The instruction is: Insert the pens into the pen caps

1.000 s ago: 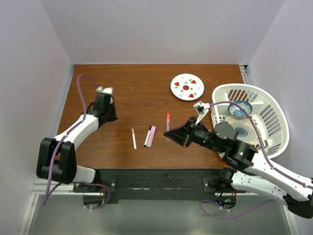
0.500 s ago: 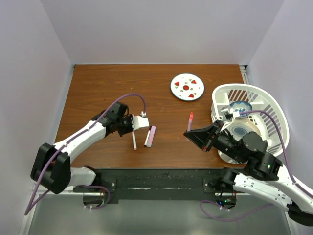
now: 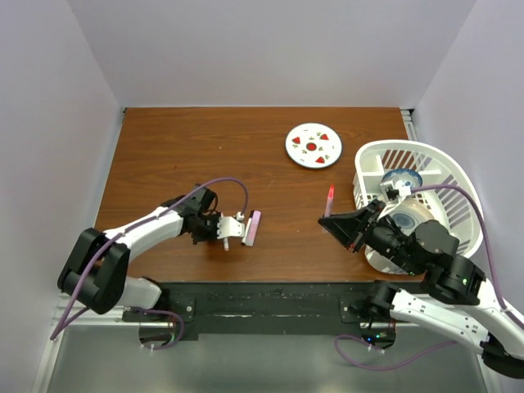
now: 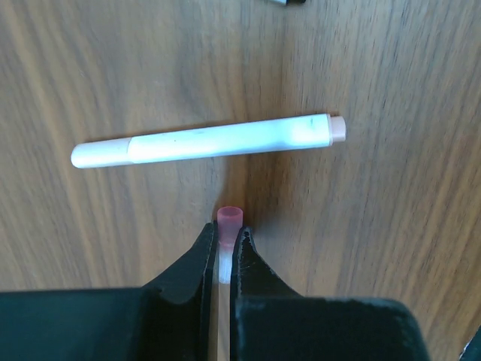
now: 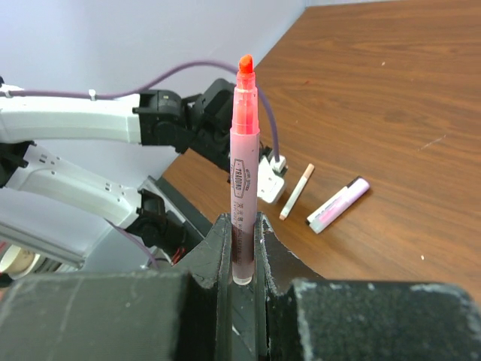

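Observation:
My left gripper is shut on a small pink-ended pen cap, whose open end pokes out just past the fingertips. It hovers right beside a thin white pen lying on the table. From above, that gripper covers most of the thin pen, and a thick pale pink marker lies just to its right. My right gripper is shut on a pink pen with an orange-red tip, held upright above the table.
A round white plate with red marks sits at the back centre. A white basket holding a blue bowl stands at the right edge, close behind my right arm. The left arm's purple cable loops over the table.
The left arm swung from the far left across to the pens and came down over the thin white pen. The right gripper carried its pink pen rightward toward the basket.

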{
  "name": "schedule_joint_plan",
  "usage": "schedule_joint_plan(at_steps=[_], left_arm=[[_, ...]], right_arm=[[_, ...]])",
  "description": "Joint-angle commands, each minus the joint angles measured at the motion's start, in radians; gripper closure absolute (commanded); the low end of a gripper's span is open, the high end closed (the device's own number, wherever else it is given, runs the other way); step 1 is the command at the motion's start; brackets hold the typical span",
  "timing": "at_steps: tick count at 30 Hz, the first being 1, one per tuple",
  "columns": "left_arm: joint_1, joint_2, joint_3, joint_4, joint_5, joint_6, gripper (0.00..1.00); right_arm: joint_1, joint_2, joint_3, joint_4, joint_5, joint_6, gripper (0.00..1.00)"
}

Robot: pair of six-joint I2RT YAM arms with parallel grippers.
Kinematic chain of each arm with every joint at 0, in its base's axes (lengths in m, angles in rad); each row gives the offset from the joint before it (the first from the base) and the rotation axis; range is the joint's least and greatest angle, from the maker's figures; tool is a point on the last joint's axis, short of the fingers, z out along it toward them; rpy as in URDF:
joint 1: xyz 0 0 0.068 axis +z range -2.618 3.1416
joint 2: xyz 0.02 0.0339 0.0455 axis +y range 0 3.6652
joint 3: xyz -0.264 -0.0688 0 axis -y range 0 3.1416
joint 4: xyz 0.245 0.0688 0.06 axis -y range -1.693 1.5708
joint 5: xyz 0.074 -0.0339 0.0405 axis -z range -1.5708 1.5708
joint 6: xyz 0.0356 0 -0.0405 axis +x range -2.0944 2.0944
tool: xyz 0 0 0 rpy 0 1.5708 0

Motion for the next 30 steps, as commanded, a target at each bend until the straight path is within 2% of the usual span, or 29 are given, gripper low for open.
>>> schedule_joint_plan(at_steps=[1,6,8,12,14,15,16,18,21,22,24,25,26,27,28,29,30], left_arm=[[-0.015,-0.014,-0.008,0.048,0.034,0.013,0.90],[-0.016,0.002,-0.012,0.049,0.067,0.003,0.77],[-0.024,-0.006,-0.002,0.036,0.067,0.000,0.67],[-0.024,-0.076,-0.023,0.075,0.024,-0.020,0.54],[-0.024,-0.137,-0.020,0.079,0.002,-0.032,0.43],[-0.024,-0.159,-0.017,0.086,-0.015,-0.048,0.26],[-0.024,-0.203,0.006,0.089,-0.051,-0.081,0.00],[-0.024,-0.247,0.035,0.085,-0.088,-0.115,0.00],[-0.024,-0.287,0.129,0.153,-0.284,-0.375,0.00],[-0.024,-0.259,0.221,0.172,-0.499,-0.654,0.00],[-0.022,-0.221,0.328,0.130,-0.712,-0.886,0.00],[-0.019,-0.175,0.430,0.058,-0.728,-0.957,0.00],[-0.018,-0.149,0.475,0.021,-0.716,-0.961,0.00],[-0.016,-0.124,0.512,-0.012,-0.743,-1.037,0.00],[-0.010,-0.086,0.556,-0.051,-0.804,-1.220,0.00],[-0.005,-0.066,0.596,-0.108,-0.802,-1.334,0.00],[0.010,-0.049,0.630,-0.184,-0.785,-1.461,0.06]], right_arm=[[0.006,0.004,0.040,0.000,0.037,-0.035,1.00],[0.006,-0.022,0.011,0.006,0.043,-0.010,1.00],[0.006,-0.033,0.014,-0.003,0.045,-0.010,1.00],[0.006,-0.042,0.032,-0.037,0.062,-0.012,1.00],[0.004,-0.048,0.034,-0.039,0.062,-0.010,1.00],[0.004,-0.050,0.034,-0.040,0.060,-0.009,1.00],[0.003,-0.048,0.033,-0.039,0.059,-0.006,1.00],[0.003,-0.048,0.025,-0.039,0.059,-0.001,1.00],[0.004,-0.047,0.014,-0.028,0.059,0.005,1.00],[0.003,-0.047,0.011,-0.023,0.054,0.007,1.00],[0.006,-0.042,0.003,-0.011,0.052,0.011,1.00],[0.004,-0.042,0.002,-0.010,0.049,0.013,1.00],[0.003,-0.041,0.002,-0.010,0.048,0.017,1.00],[0.004,-0.041,0.002,-0.010,0.045,0.019,1.00],[0.004,-0.042,0.002,-0.011,0.043,0.020,1.00],[0.004,-0.044,0.000,-0.011,0.040,0.023,1.00],[0.004,-0.048,-0.001,-0.016,0.042,0.025,1.00]])
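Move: Pinched in the left fingers is a small pink-red pen cap; its resting place is the bare table directly beneath, about 1 cm down. The white pen's middle lies roughly 4 cm right of this hand and 3 cm ahead. The black-tipped pen is some 11 cm right and 4 cm ahead, the pink highlighter beside it 13 cm right and 4 cm ahead. From the right hand, that spot is roughly 28 cm left, 10 cm ahead and 33 cm below. Nearly in place at first, the left hand eases about 1 cm right as its fingers open and let go of the small cap beside the white pen. It then sweeps up some 23 cm and forward about 12 cm, away from the pens, fingers spreading fully, wrist turning roughly 60 degrees counter-clockwise and fingertips swinging forward. The right hand keeps its pinch on the uncapped pink pen, drifting slightly right. ##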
